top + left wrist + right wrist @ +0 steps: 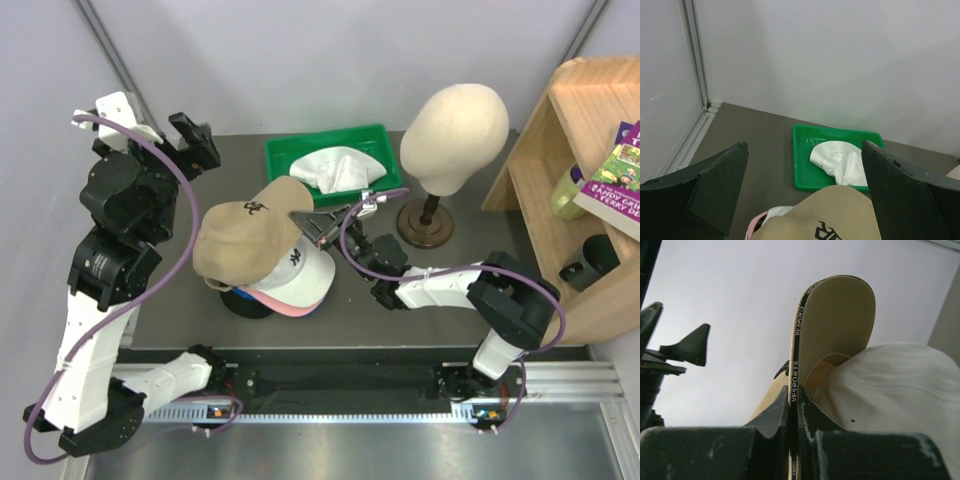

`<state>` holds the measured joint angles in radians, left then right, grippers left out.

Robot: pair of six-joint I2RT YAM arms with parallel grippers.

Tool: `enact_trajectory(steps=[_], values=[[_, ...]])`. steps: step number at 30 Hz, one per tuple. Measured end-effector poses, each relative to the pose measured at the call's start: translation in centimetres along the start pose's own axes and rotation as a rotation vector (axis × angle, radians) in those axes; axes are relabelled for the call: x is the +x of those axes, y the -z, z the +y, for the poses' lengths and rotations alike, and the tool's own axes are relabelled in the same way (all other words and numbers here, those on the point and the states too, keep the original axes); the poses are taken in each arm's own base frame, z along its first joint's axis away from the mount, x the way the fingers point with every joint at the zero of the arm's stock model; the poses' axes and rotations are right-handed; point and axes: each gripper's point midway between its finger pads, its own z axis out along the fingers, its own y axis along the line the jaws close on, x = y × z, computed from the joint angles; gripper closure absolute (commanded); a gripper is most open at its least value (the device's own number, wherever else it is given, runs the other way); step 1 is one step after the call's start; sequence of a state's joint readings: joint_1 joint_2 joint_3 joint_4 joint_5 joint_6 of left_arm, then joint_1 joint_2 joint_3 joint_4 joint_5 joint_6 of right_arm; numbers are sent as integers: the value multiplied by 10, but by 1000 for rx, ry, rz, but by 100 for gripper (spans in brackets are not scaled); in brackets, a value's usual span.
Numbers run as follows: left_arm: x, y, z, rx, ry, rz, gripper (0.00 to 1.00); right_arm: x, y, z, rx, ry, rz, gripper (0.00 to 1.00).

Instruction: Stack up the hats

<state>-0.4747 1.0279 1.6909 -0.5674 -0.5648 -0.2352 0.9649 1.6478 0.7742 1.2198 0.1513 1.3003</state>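
A tan hat (245, 235) with a dark logo lies tilted on top of a pile of hats: a white one with a dark logo (305, 268), a pink one (285, 309) and a black one (243, 301) at the bottom. My right gripper (318, 225) is shut on the tan hat's brim. In the right wrist view the brim (840, 320) stands on edge between the closed jaws of that gripper (796, 396), with the white hat (895, 390) beside it. My left gripper (195, 140) hangs open and holds nothing, above and behind the pile. The left wrist view shows the tan hat (840, 215) below the left gripper (805, 147).
A green tray (280, 155) at the back holds a crumpled white fabric piece (335, 168); the left wrist view also shows the tray (802, 150). A cream mannequin head (455, 125) on a round stand (425, 225) is right of it. A wooden shelf (560, 150) with books fills the right side.
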Motion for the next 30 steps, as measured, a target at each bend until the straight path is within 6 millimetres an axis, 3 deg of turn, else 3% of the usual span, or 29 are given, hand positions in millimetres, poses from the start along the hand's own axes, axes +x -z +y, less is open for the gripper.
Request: enact_trajectory(steps=[3, 14, 25, 30], values=[[11, 2, 4, -6, -9, 25, 1, -4, 3, 2, -17, -8, -8, 100], [69, 15, 22, -38, -21, 150, 1, -9, 21, -25, 32, -42, -24, 100], [103, 39, 37, -42, 37, 227, 1, -14, 20, -48, 72, -67, -48, 100], [106, 47, 43, -55, 60, 229, 1, -17, 22, -59, 95, -84, -65, 100]])
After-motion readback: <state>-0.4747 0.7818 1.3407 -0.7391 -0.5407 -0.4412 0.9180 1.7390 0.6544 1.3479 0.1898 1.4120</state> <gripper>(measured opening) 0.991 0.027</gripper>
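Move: Left hand, open: the tan cap's crown lies some 21 cm below you, about 5 cm to the right and 2 cm back. Right hand, gripping its brim: the white hat on top of the stack sits about 12 cm to the left, 2 cm back and 10 cm below; the tan cap's crown is some 12 cm left, 2 cm back and 2 cm below; the green bin is 20 cm ahead, 4 cm right, 28 cm down. Bring the left gripper down about 12 cm towards the tan cap's crown, fingers wide open and touching nothing, tipping them some 15 degrees downwards and easing back about 4 cm in the second half. Meanwhile keep the right fingers shut on the brim and lower the cap about 6 cm towards the white hat, drifting 2 cm right, then 2 cm forward. ##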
